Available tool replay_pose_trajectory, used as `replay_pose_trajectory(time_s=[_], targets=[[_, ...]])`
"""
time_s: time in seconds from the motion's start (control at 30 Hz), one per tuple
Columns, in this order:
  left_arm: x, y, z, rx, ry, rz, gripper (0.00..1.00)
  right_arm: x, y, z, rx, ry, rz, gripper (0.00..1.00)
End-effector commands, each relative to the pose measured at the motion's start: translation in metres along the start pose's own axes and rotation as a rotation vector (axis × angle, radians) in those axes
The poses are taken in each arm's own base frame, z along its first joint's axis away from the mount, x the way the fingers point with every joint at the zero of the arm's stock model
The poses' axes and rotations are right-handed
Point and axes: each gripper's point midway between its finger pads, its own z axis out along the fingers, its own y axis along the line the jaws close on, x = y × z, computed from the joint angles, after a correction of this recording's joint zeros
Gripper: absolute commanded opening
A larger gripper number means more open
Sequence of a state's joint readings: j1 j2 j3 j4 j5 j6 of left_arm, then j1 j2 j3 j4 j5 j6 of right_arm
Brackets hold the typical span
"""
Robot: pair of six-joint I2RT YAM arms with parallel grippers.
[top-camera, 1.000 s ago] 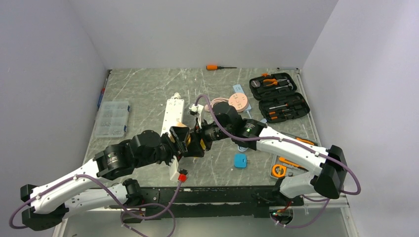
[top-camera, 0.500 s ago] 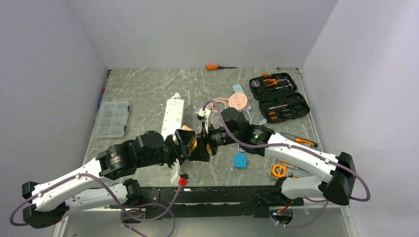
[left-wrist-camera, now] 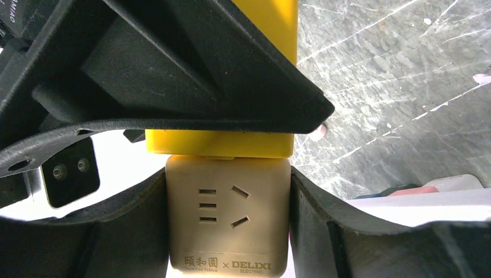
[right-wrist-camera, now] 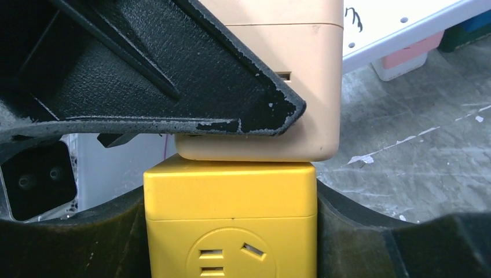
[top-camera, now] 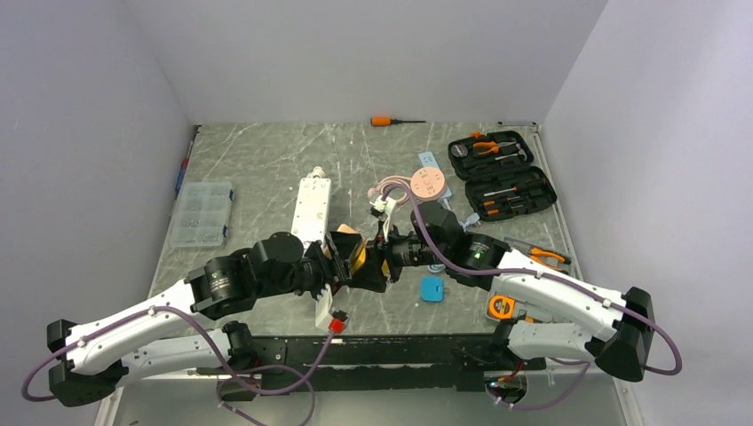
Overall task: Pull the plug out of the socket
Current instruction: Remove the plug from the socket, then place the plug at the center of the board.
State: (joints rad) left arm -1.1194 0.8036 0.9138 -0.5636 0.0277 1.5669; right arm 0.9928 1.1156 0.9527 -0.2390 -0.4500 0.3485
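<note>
My left gripper [left-wrist-camera: 227,191] is shut on a beige cube adapter [left-wrist-camera: 227,220] with slot outlets on its face. My right gripper [right-wrist-camera: 230,231] is shut on a yellow cube adapter [right-wrist-camera: 230,197]. The two cubes press face to face, and the joint between them shows in both wrist views. In the top view the pair is held above the table's middle, beige cube [top-camera: 338,241] left of yellow cube [top-camera: 356,258]. The socket [top-camera: 313,202], a long white power strip, lies on the table and runs under my left gripper [top-camera: 337,250]. No plug shows in it.
A clear parts box [top-camera: 202,213] sits at the left. A round pink disc [top-camera: 430,185] with coiled cable lies behind my right gripper [top-camera: 364,266]. An open black tool case [top-camera: 500,175] is at the back right, an orange screwdriver [top-camera: 391,121] by the back wall, and a blue block [top-camera: 431,288] and tape measure [top-camera: 502,307] lie near right.
Both grippers, with the joined cubes between them, have shifted a little to the right and nearer. The right arm's elbow has swung out to the right. The cubes still touch.
</note>
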Motion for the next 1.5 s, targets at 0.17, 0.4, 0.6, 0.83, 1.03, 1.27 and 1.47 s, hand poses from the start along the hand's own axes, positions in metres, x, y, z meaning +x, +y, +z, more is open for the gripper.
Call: replay_pose_trajectory(time_s=[0.17, 0.4, 0.6, 0.83, 1.03, 1.27, 1.47], targets=[[0.063, -0.016, -0.036, 0.049, 0.313, 0.016, 0.00, 0.035, 0.007, -0.031, 0.038, 0.079, 0.159, 0.00], [0.068, -0.026, -0.042, 0.060, 0.328, -0.005, 0.00, 0.039, 0.014, -0.049, 0.034, 0.071, 0.134, 0.00], [0.074, -0.025, -0.048, 0.041, 0.350, -0.015, 0.00, 0.051, 0.009, -0.051, 0.041, 0.066, 0.121, 0.00], [0.082, -0.025, -0.058, 0.025, 0.384, -0.039, 0.00, 0.057, -0.005, -0.039, 0.064, 0.017, 0.138, 0.00], [0.084, -0.016, -0.061, -0.001, 0.392, -0.033, 0.00, 0.050, -0.016, -0.038, 0.134, -0.002, 0.123, 0.00], [0.082, -0.009, -0.061, -0.041, 0.378, -0.045, 0.00, 0.039, -0.083, -0.034, 0.444, 0.020, 0.178, 0.00], [0.078, 0.003, -0.063, -0.085, 0.347, -0.117, 0.00, 0.028, -0.181, -0.051, 0.692, -0.089, 0.361, 0.00]])
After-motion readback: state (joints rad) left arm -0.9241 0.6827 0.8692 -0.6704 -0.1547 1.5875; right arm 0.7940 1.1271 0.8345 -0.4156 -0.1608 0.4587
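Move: The left hand holds the beige cube plug, still plugged into the yellow cube socket, which lies about 4 cm right of this hand, 4 cm back and 3 cm lower. The right hand grips that yellow socket, with the beige plug some 4 cm forward, 4 cm left and 3 cm above it. The upturned power strip lies about 8 cm left of the left hand, 9 cm farther out and 22 cm below; the blue adapter is 15 cm right of the right hand, about level fore-and-aft and 22 cm below. Keeping their grips, both hands first strain apart by only a couple of centimetres, the left barely shifting and the right easing to its right and slightly up, then spring apart: the left goes about 9 cm left and 5 cm forward, turning some 20 degrees counter-clockwise, and stops over the power strip. The right jerks right, down and a little back with the yellow socket, then swings forward and farther down, ending some 9 cm lower, 8 cm right and 8 cm forward, turned clockwise towards the blue adapter and its cable. ##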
